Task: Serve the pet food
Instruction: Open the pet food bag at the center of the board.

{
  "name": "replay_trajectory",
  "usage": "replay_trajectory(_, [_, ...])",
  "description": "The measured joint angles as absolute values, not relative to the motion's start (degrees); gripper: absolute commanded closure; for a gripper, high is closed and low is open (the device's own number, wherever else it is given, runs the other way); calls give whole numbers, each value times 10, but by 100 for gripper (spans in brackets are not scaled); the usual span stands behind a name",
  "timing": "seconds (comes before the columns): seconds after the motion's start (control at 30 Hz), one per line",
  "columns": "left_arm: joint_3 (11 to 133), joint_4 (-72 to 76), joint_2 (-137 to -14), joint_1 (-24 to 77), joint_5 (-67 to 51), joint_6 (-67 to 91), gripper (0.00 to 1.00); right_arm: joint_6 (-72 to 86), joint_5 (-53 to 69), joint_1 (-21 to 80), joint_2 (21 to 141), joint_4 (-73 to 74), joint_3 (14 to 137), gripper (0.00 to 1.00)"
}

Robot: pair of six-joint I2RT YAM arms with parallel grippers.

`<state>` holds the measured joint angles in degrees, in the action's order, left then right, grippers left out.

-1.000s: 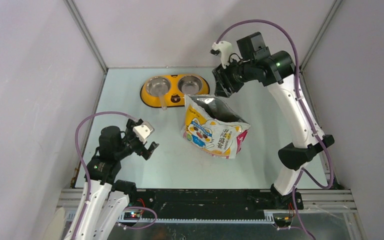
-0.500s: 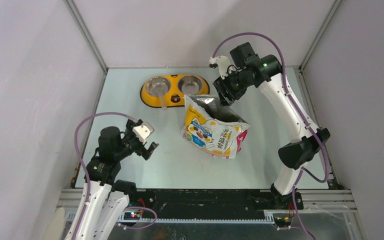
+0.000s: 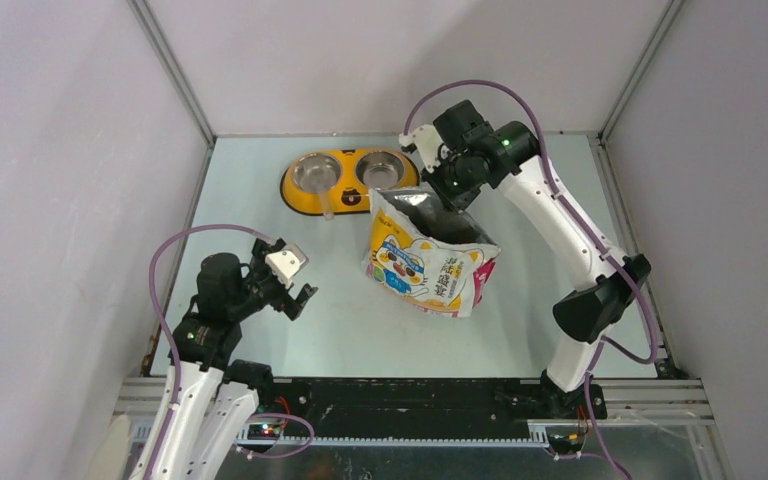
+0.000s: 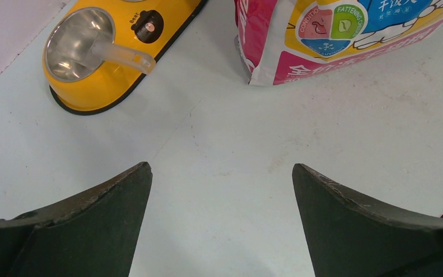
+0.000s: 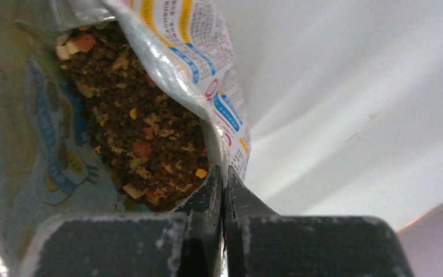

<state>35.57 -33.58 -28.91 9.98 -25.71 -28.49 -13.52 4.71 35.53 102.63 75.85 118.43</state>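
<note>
The glossy yellow-white-pink bag stands open at the table's middle. In the right wrist view its mouth shows the pet food, brown kibble with reddish and yellow bits. My right gripper sits at the far rim of the bag's mouth, shut on the bag's edge, one finger inside and one outside. My left gripper hovers low at the near left, open, with nothing between its fingers. It points toward the bag.
A yellow oval double-bowl feeder lies behind the bag to the left. A translucent scoop rests in its left bowl with the handle over the rim, also in the left wrist view. Grey walls close in the table.
My right arm moved down to the bag's mouth, and its jaws closed on the bag's rim. The left arm and the bag stayed put.
</note>
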Motion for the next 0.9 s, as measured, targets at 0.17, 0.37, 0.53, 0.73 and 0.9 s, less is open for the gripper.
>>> replay_trajectory(0.17, [356,-336,-289,100,-257,-285,0,-121,9,343,1020,745,1184,100])
replay_trajectory(0.37, [356,-336,-289,100,-257,-285,0,-91,4,280,1014,741,1189,100])
replay_trajectory(0.53, [356,-336,-289,100,-257,-285,0,-70,-7,230,1002,755,1188,100])
replay_trajectory(0.73, [356,-336,-289,100,-257,-285,1,-60,-55,196,978,757,1188,100])
replay_trajectory(0.9, [356,-336,-289,100,-257,-285,0,-62,-99,180,971,743,1188,100])
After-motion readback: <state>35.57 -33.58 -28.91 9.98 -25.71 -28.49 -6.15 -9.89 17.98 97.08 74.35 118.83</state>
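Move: The right hand already pinches the far right rim of the open pet food bag, whose middle lies about 13 cm below, some 5 cm to the left and 3 cm back. The pet bowl is roughly 20 cm ahead and 24 cm left of that hand, near table height; the scoop in its left dish is about 18 cm ahead and 31 cm left. From the idle left hand the bag is about 30 cm right and 7 cm ahead, slightly lower. Keeping the bag's rim pinched between shut fingers, the right hand pulls it about 15 cm to the right over the bare board, away from the pet bowl, easing some 5 cm forward and rising about 4 cm, the rise mostly late. Along the way the wrist turns about 30 degrees clockwise, and the rim stays between the fingertips throughout. ##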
